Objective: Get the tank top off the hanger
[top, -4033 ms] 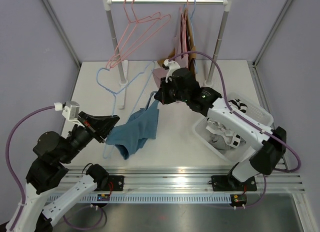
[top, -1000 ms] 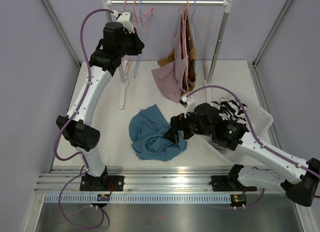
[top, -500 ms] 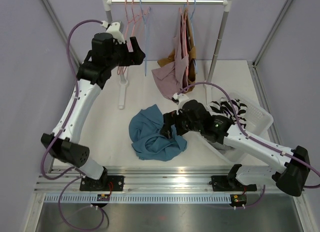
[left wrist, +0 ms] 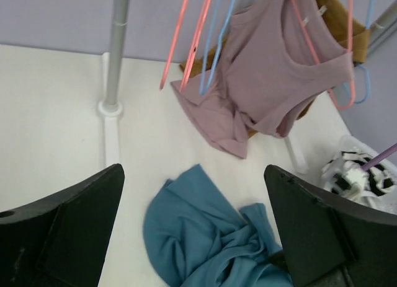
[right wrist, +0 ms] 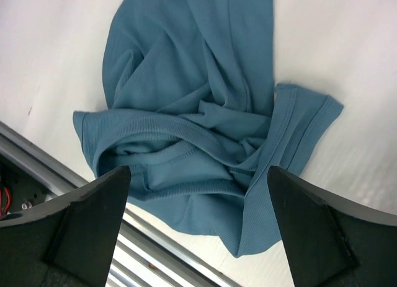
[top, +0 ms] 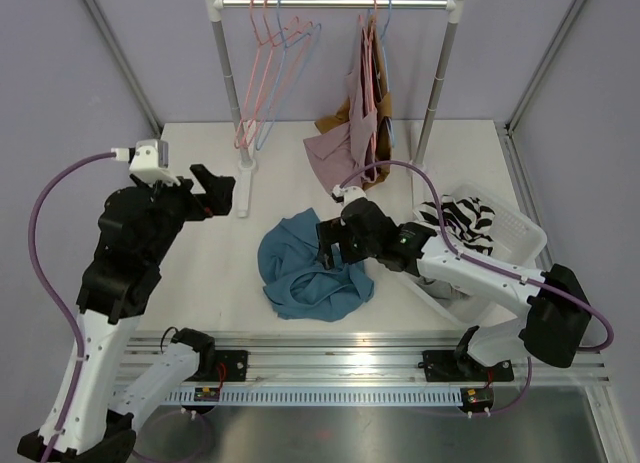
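The blue tank top (top: pixel 305 268) lies crumpled on the table, off any hanger; it also shows in the left wrist view (left wrist: pixel 186 231) and the right wrist view (right wrist: pixel 186 113). Empty pink and blue hangers (top: pixel 272 68) hang on the rail (top: pixel 330 2). My left gripper (top: pixel 212 186) is open and empty, held left of the top and pointing toward it. My right gripper (top: pixel 333 245) is open and empty, hovering just over the top's right side. A mauve tank top (top: pixel 348 148) hangs on a hanger at the rail's right.
A white basket (top: pixel 515 233) holding a striped garment stands at the right. The rail's posts (top: pixel 240 133) (top: pixel 432 103) stand on the table behind the top. A brown garment (top: pixel 340 113) hangs behind the mauve one. The metal front rail (right wrist: pixel 93 200) lies near the top's edge.
My left arm has come down from the rail to the table's left side, leaving the hangers hanging. My right gripper has shifted left and further over the blue top, which has not moved.
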### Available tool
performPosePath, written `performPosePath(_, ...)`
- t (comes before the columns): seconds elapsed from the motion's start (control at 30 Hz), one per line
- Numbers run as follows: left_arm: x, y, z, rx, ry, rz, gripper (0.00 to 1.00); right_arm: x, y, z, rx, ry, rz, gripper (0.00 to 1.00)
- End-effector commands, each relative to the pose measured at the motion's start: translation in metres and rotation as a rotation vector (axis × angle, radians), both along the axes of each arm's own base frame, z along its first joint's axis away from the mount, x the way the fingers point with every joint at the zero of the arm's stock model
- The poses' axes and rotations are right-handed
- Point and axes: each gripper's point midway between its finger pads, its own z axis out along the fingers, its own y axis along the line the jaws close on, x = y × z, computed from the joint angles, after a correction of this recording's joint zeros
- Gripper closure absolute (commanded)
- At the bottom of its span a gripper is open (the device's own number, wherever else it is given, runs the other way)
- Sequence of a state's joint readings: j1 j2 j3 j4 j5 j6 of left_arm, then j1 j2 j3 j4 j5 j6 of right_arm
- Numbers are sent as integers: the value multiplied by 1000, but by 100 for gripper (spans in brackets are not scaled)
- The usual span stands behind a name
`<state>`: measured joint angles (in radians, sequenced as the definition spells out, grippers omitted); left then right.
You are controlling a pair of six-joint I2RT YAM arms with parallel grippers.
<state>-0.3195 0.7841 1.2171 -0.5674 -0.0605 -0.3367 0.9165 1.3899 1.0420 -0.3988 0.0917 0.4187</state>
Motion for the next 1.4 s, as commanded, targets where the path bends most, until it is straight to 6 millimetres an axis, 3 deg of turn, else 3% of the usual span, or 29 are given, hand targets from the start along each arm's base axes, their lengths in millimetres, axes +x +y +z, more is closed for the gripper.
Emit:
performPosePath(0.0, -9, 33, -43, 132, 106, 131, 1, 23, 3, 34, 38, -97, -102, 1)
performPosePath(0.1, -23, 49, -64, 196, 135, 175, 1, 26, -3, 31, 37, -100, -155, 1)
performPosePath(0.2, -32, 62, -81, 228, 122, 219, 1, 21, 5, 24, 44, -66, -114, 1)
performPosePath(0.43, -32, 55, -117, 199, 129, 188, 1, 3, 26, -28, -100, 88, -5, 0)
performPosePath(0.47, -32, 56, -119, 206, 131, 190, 1, 2, 32, -29, -108, 86, 11, 0)
performPosePath(0.63, -34, 64, -123, 215, 142, 235, 1, -16, 57, -73, -203, 133, 97, 0)
performPosePath(0.83, -35, 64, -121, 210, 126, 232, 1, -11, 68, -115, -361, 111, 110, 1)
performPosePath(0.97, -35, 63, -122, 212, 130, 225, 1, -11, 66, -136, -419, 130, 122, 42)
performPosePath(1.0, -35, 63, -121, 211, 126, 223, 1, -9, 68, -134, -404, 117, 119, 60)
performPosePath(1.07, -35, 62, -121, 209, 120, 221, 1, -7, 68, -125, -384, 93, 119, 77)
performPosePath(1.1, -35, 62, -120, 208, 118, 221, 1, -5, 68, -118, -372, 76, 114, 100)
performPosePath(1.23, -35, 62, -120, 208, 119, 216, 1, 5, 65, -73, -322, -17, 78, 100)
performPosePath(1.37, -36, 62, -120, 208, 118, 219, 1, 13, 45, -8, -269, -114, -4, 100)
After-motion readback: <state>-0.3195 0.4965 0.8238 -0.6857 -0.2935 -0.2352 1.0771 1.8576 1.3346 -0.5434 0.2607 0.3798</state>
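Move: Down and to the right hand's left lies the blue tank top, crumpled on the table: its middle is about 5 cm to the left, 2 cm back and 13 cm below. The white bin stands some 33 cm to this hand's right and 4 cm farther out; the mauve tank top on the rack hangs about 27 cm ahead, 6 cm to the right. From the left hand the blue tank top lies roughly 17 cm right, 4 cm back and 37 cm below. Hovering open, the right hand first rises a centimetre or so, then sinks about 14 cm while drifting some 7 cm left into the blue tank top, its left side tipping down around 20 degrees. There its fingers close, pinching a fold, and lift it about 3 cm. Meanwhile the open left hand drops some 13 cm, slightly left and back, away from the hangers, and stops. ##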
